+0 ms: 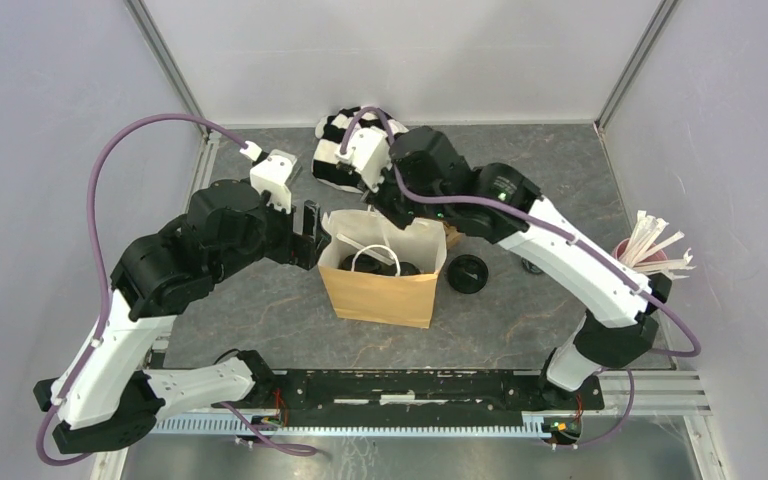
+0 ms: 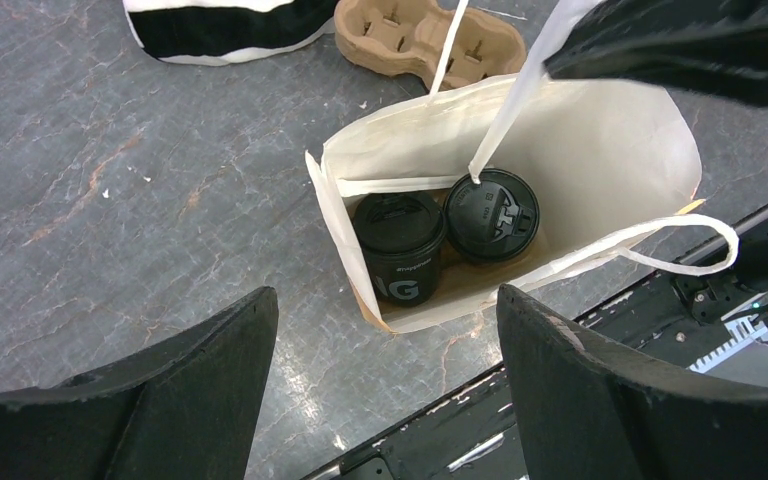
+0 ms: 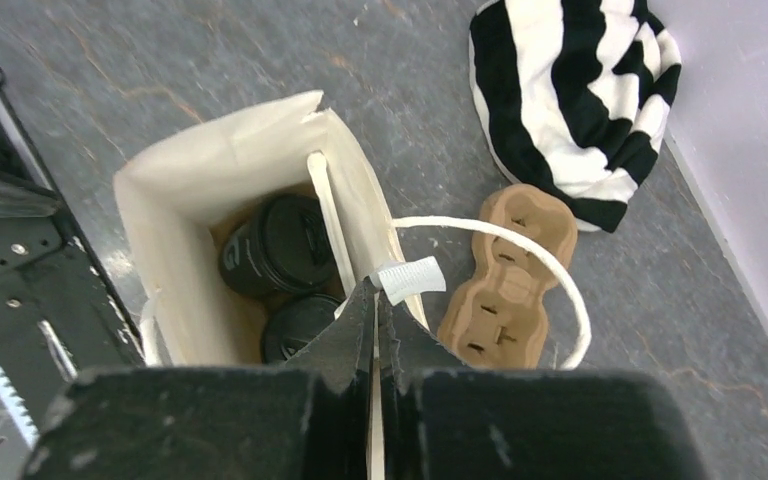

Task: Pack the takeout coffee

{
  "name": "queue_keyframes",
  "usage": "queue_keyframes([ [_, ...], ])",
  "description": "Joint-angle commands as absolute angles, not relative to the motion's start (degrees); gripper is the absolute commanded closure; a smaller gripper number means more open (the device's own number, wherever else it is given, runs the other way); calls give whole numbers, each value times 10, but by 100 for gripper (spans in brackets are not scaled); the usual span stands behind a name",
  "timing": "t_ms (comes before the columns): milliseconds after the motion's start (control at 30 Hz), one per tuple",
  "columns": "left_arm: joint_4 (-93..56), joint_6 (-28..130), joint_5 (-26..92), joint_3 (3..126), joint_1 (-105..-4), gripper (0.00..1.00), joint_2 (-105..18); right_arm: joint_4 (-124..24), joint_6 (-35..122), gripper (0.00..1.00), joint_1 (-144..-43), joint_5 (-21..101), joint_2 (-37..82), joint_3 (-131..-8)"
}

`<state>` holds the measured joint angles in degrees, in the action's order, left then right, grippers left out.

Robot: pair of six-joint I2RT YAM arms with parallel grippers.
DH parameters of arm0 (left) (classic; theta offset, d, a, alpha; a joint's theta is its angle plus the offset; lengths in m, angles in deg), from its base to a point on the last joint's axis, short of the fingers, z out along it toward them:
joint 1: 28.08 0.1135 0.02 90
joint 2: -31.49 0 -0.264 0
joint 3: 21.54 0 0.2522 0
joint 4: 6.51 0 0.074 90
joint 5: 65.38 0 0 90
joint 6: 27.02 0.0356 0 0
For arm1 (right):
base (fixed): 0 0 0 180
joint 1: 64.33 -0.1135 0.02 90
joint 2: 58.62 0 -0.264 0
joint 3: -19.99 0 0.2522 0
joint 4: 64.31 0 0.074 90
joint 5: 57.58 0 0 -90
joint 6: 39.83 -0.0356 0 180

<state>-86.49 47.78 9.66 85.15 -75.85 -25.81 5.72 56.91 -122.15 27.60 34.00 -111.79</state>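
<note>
Two takeout coffee cups, black with flat black lids, stand side by side inside the open brown paper bag: one on the left, the other beside it. The right wrist view looks down on both, one above the other. My right gripper is shut on a white paper-wrapped straw over the open bag. My left gripper hangs open and empty just left of the bag.
A black round lidded thing sits on the table right of the bag. The brown cardboard carrier and a black-and-white striped cloth lie behind the bag. A pink cup with white sticks stands at the right edge.
</note>
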Motion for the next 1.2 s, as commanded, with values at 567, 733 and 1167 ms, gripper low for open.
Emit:
queue_keyframes([
  [567,-870,461,77,871,-761,14,-261,-101,618,92,-1241,228,359,-934],
  [733,-870,461,76,870,-761,14,-262,-108,603,86,-1241,214,362,-893],
  [1167,-867,453,62,895,-761,10,-256,-65,472,30,-1241,113,272,-1011],
])
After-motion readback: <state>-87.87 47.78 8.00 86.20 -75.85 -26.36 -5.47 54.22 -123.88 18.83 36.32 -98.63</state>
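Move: The right hand still holds the white straw above the far part of the paper bag; the bag's middle is about 4 cm back, straight below by some 20 cm. The egg-carton-like tray lies on the table about 12 cm ahead and 10 cm to the right, the loose black lid 2 cm back and 18 cm to the right. From the left hand, the bag's middle is about 4 cm ahead, 11 cm to the right and 20 cm below. The straw is let go over the bag: the right hand, still pinching it at first, sinks about 14 cm along the bag's far side, easing a little forward and left while the fingers tip some 15 degrees further down. Near the bottom the fingers begin to open, spreading to about two-thirds as the hand climbs back some 7 cm and the wrist tilts partly back up. ##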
